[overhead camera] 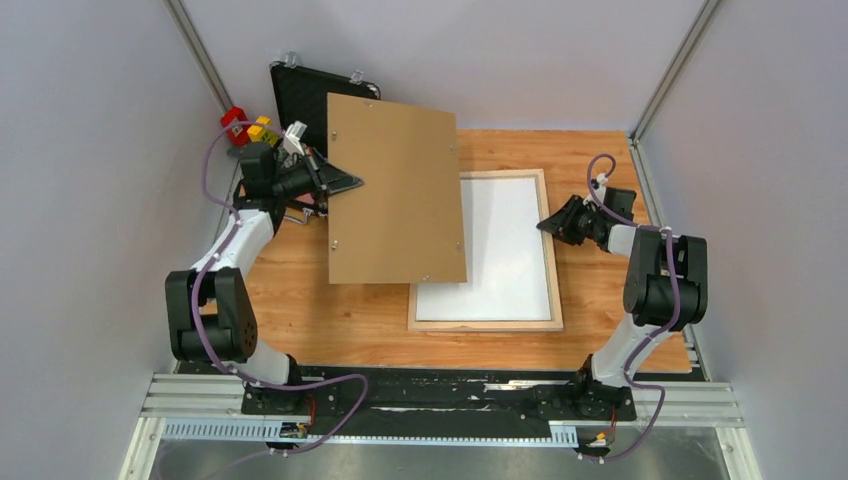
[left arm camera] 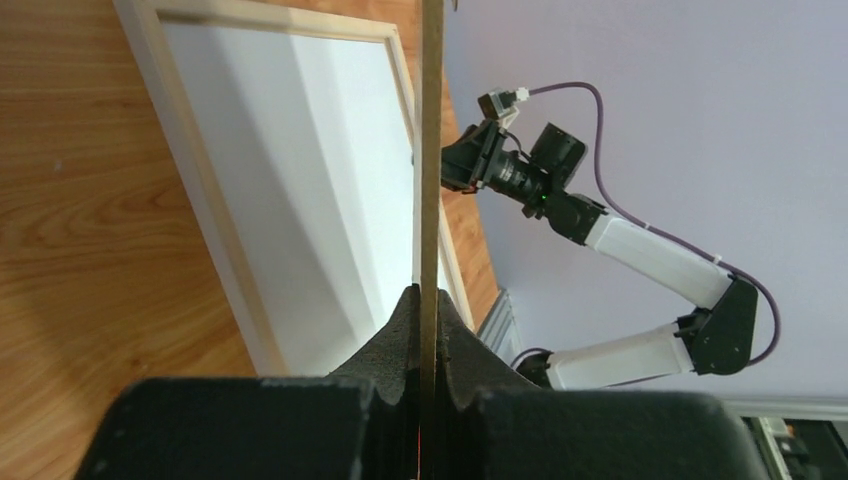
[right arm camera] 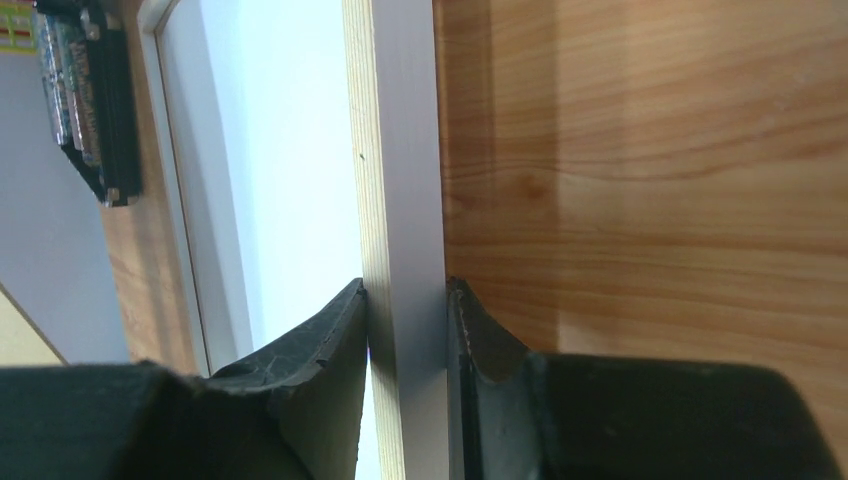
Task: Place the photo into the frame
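The pale wood frame [overhead camera: 485,325] lies flat on the table right of centre, and its inside shows plain white. The dark pier photo is not in view. My left gripper [overhead camera: 352,183] is shut on the left edge of a plain brown backing board [overhead camera: 395,190], held above the table and overlapping the frame's left side. In the left wrist view the board [left arm camera: 431,150] runs edge-on between the closed jaws of that gripper [left arm camera: 432,300], over the frame [left arm camera: 200,200]. My right gripper [overhead camera: 548,222] is shut on the frame's right rail [right arm camera: 400,150], which the right wrist view shows pinched in the gripper [right arm camera: 405,295].
A black hard case [overhead camera: 300,95] stands at the back left, partly behind the board. Small coloured blocks [overhead camera: 245,125] sit by the left wall. Grey walls enclose the table on three sides. The right arm [left arm camera: 640,250] shows beyond the board in the left wrist view.
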Robot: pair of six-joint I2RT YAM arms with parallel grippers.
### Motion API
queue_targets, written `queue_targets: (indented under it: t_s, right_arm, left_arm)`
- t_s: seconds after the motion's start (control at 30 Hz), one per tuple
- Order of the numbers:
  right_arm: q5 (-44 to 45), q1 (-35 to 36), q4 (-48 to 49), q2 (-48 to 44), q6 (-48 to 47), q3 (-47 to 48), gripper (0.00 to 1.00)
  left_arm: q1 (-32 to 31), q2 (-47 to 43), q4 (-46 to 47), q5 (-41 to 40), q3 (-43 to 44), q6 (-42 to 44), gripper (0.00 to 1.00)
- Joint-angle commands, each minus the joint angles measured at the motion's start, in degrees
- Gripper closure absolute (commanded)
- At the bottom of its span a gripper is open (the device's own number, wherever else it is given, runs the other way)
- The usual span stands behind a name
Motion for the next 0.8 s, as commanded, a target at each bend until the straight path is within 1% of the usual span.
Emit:
queue_targets:
  t_s: [0.0,0.1,0.23,0.33,0.43,0.57,0.6,0.67,0.77]
  right_arm:
    - [2.25,-1.23,4.15,-1.91,4.66,-1.99,1.0]
    - [0.82,-1.23,3.31,-0.98,4.43,-0.91,1.0]
    - [0.34,-1.31,1.21,-0.01,2.9,0.24,0.94]
    - [0.13,-1.32,0.13,0.17,1.84,0.31,0.86]
    - [0.09,-1.41,-1.45,-0.27,0.61,0.49,0.75]
    - [0.7,-1.99,-3.11,-1.66,-0.78,1.1,0.54]
    - [0.81,-2.22,-4.56,-2.05,-1.12,1.23,0.5]
    - [0.86,-2.61,-6.02,-2.93,-1.82,1.75,0.45]
    - [0.9,-3.59,-7.51,-4.35,-2.76,2.2,0.41]
  left_arm:
    - [-4.48,3.88,16.46,0.09,0.7,-10.14,1.0]
    - [-7.02,7.05,19.74,0.04,1.58,-12.14,1.0]
    - [-9.26,10.63,21.2,-0.19,3.09,-13.28,1.0]
    - [-10.58,12.49,22.14,-0.38,4.02,-13.99,1.0]
    - [-11.69,13.76,23.56,-0.46,4.56,-14.95,1.0]
    - [-13.92,16.24,26.63,-0.73,4.61,-17.85,1.0]
    - [-14.19,16.57,28.13,-0.84,4.58,-18.7,1.0]
    - [-14.85,17.58,30.68,-1.26,4.24,-21.0,1.0]
    - [-16.02,18.71,31.58,-2.14,4.43,-21.99,1.0]
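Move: My left hand holds the brown backboard high by its left part; the board's middle is some 8 cm to its right, about level with it both ways. The frame's middle lies straight out to that hand's right, about 27 cm, and roughly 23 cm lower. The chip case is some 15 cm ahead and 20 cm to its left, 22 cm down. From my right hand, pinching the right rail, the frame's middle is 15 cm left, 2 cm back and 2 cm lower. I carry the backboard on over the frame with my left hand, about 10 cm to the right and 5 cm down, tilting it and turning clockwise some 10 degrees, grip kept. My right hand first holds the right rail, easing down slightly, then opens around it and lets go, slipping a little back and right with its fingers still straddling the rail. ##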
